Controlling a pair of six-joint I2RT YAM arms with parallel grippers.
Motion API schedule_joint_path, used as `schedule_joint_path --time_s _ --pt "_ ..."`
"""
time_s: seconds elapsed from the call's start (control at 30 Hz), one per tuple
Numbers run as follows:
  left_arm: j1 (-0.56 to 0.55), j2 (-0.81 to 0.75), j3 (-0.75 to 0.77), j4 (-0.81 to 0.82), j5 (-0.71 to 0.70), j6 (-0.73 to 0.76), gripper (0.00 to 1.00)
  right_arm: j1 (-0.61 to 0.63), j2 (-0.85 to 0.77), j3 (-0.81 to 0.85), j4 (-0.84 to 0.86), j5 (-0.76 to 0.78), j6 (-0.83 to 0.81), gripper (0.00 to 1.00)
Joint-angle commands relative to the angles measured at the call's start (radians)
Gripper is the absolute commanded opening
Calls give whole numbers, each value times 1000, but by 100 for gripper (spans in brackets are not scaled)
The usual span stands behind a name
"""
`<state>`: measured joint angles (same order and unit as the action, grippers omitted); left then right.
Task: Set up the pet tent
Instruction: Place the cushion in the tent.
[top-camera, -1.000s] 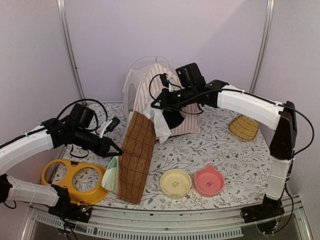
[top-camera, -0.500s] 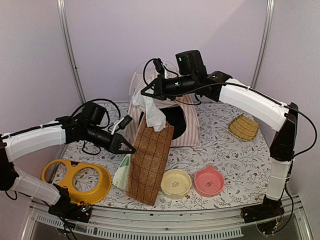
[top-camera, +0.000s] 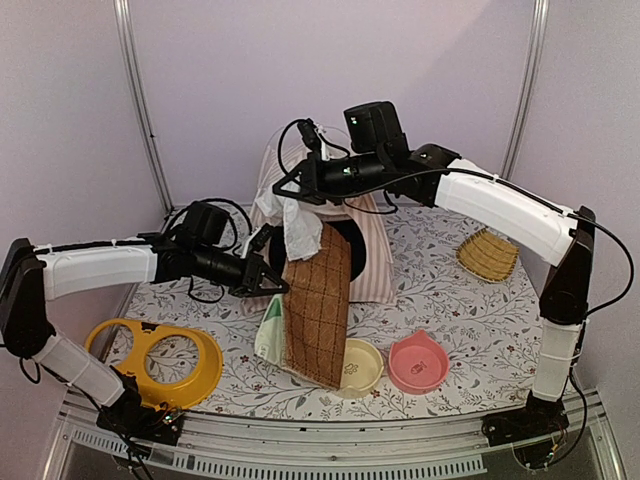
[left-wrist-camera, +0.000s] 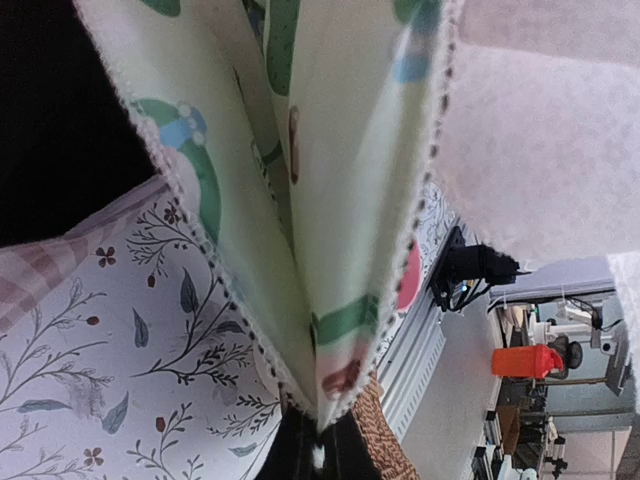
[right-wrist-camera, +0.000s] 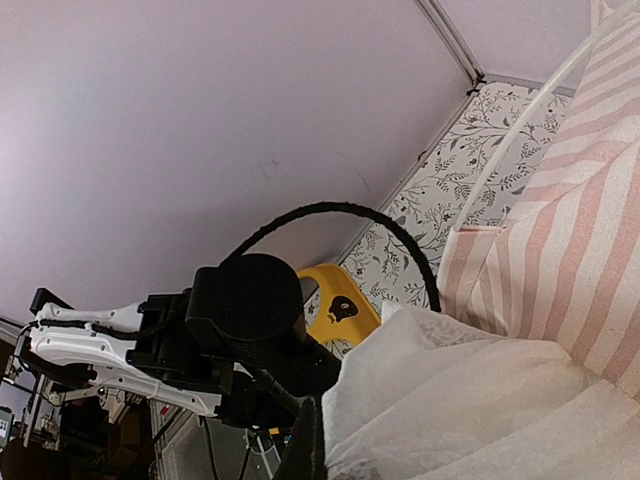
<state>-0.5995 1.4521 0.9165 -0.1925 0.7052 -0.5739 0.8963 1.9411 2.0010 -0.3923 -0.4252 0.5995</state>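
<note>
The pet tent (top-camera: 372, 262), pink-and-white striped, stands at the back middle of the table, its dark round opening partly hidden. My right gripper (top-camera: 286, 190) is shut on a bunch of the tent's white mesh fabric (top-camera: 296, 220), held high in front of the tent. In the right wrist view the mesh (right-wrist-camera: 480, 400) fills the lower right beside the stripes (right-wrist-camera: 575, 250) and a thin clear pole (right-wrist-camera: 520, 130). A brown quilted mat (top-camera: 318, 300) hangs below the mesh. My left gripper (top-camera: 279, 287) is shut on its light green patterned edge (left-wrist-camera: 330, 200), pinched at the jaws (left-wrist-camera: 320, 440).
A yellow two-hole bowl stand (top-camera: 150, 355) lies at the front left. A cream bowl (top-camera: 360, 368), partly under the hanging mat, and a pink bowl (top-camera: 418, 362) sit at the front. A wicker basket (top-camera: 488, 254) is at the right. Metal posts flank the back wall.
My right gripper has lifted the mesh higher and leftward. My left gripper has moved right toward the tent with the green edge. The mat has swung right over the cream bowl.
</note>
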Motion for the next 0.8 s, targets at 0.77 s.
schedule_joint_path --time_s 0.77 --pt "-16 91 410 -88 -624 197 0 51 -70 -217 117 -47 45 0"
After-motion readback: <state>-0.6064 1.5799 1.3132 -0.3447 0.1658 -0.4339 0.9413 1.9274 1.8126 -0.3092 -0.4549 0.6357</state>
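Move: The left gripper holds the cushion by an edge; its middle lies about 7 cm to the right and 7 lower. The tent opening is some 11 cm ahead, 5 to the right and 5 below. The white curtain hangs about 4 cm ahead, 3 right and 12 above; the cream bowl is 6 cm back, 15 right, 15 below. From the right gripper, which grips that curtain, the opening lies 5 cm ahead, 5 right and 24 below. Bring the left gripper, still pinching the cushion's edge, about 12 cm forward towards the tent opening and in under the curtain, rising midway by some 6 cm while the fingers swing forward and dip. Keep the right gripper shut on the curtain; draw it back and a little left, then lower it about 6 cm beside the left gripper. ##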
